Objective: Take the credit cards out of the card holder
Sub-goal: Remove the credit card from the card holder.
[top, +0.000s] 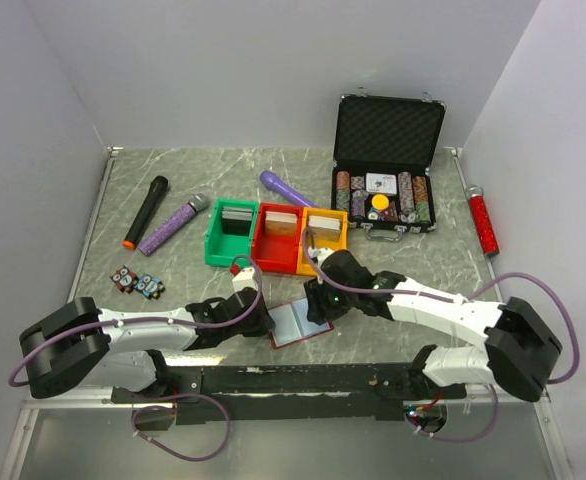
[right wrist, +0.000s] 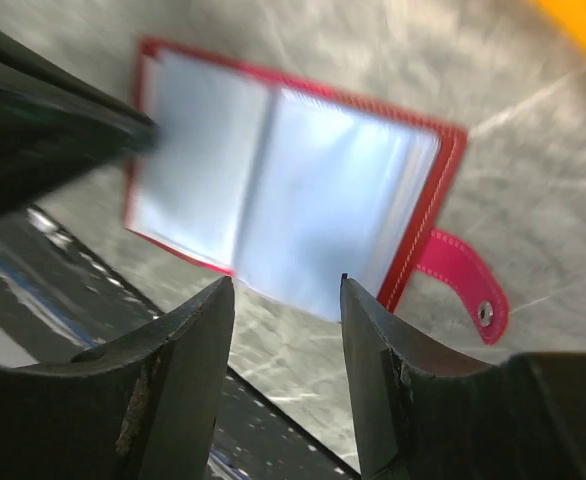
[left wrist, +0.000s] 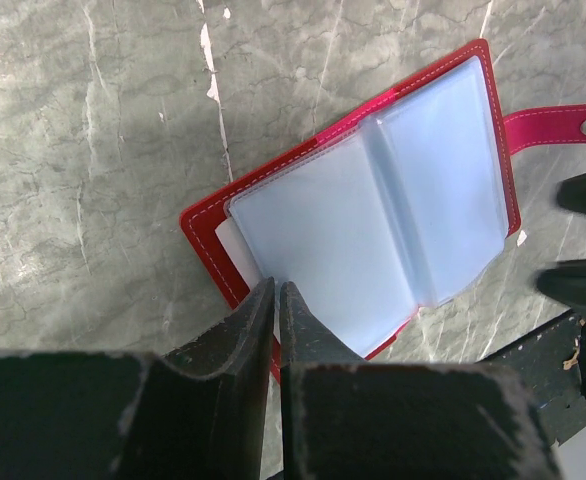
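The card holder (top: 297, 322) lies open on the table near the front edge. It is red with pale grey-blue sleeves (left wrist: 373, 210) facing up and its snap tab (left wrist: 563, 125) out to one side. A white card corner (left wrist: 227, 240) pokes out from under the sleeves. My left gripper (left wrist: 276, 288) is pinched shut at the sleeves' edge; in the top view it (top: 265, 320) is at the holder's left side. My right gripper (right wrist: 288, 285) is open and empty, just above the holder's edge near the tab (right wrist: 463, 275). In the top view it (top: 319, 302) is at the holder's right.
Green (top: 229, 235), red (top: 276, 238) and yellow (top: 324, 238) bins stand behind the holder. An open black case of poker chips (top: 388, 170) is at the back right. Two microphones (top: 145, 212) (top: 173, 223), a purple object (top: 286, 187), a red cylinder (top: 484, 220) and small cards (top: 138, 282) lie around.
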You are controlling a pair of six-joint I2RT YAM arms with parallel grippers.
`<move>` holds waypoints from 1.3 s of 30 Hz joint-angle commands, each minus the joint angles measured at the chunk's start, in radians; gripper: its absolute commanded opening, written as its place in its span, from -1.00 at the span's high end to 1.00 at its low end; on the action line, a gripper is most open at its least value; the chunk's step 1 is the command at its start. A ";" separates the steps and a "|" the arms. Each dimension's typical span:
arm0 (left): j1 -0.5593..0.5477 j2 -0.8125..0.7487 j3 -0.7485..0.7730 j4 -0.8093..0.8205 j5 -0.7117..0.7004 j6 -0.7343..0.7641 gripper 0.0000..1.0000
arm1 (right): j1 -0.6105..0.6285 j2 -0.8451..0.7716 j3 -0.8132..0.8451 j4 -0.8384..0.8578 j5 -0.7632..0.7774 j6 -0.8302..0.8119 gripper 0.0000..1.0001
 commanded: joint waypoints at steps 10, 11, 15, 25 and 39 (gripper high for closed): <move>-0.004 -0.041 -0.006 -0.008 -0.003 0.002 0.74 | 0.001 0.144 -0.016 0.098 -0.084 0.008 -0.07; -0.004 -0.043 -0.009 -0.007 -0.004 -0.001 0.74 | 0.004 0.159 -0.016 0.105 -0.090 0.011 -0.07; -0.004 -0.049 -0.014 -0.005 -0.005 -0.003 0.74 | 0.019 0.202 -0.004 0.125 -0.116 0.020 -0.07; -0.004 -0.090 -0.034 -0.013 -0.004 -0.018 0.74 | 0.086 0.261 0.082 0.145 -0.141 0.035 -0.07; -0.004 -0.145 -0.072 -0.008 -0.014 -0.044 0.73 | 0.180 0.273 0.173 0.148 -0.153 0.047 -0.09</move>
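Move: The right hand, fingers half open, hovers about 4 cm above the card holder's right half, whose middle lies some 2 cm ahead and 1 cm left. At that same depth, the left half is about 6 cm left and level, the red strap 5 cm right and 2 cm ahead; the yellow box stands 15 cm ahead and 1 cm right. From the left fingertips at the holder's left edge, the right half is about 9 cm to the right and 3 cm ahead. The right hand drops about 3 cm onto the right half of the card holder and then, staying low and half open, sweeps some 7 cm left and 3 cm back, fingertips dragging the clear sleeve towards the spine and the left hand, rising about 2 cm late in the stroke. The left hand, nearly shut, stays at the left edge of the left half, easing about 1 cm left and 1 cm up as the holder comes towards it. ##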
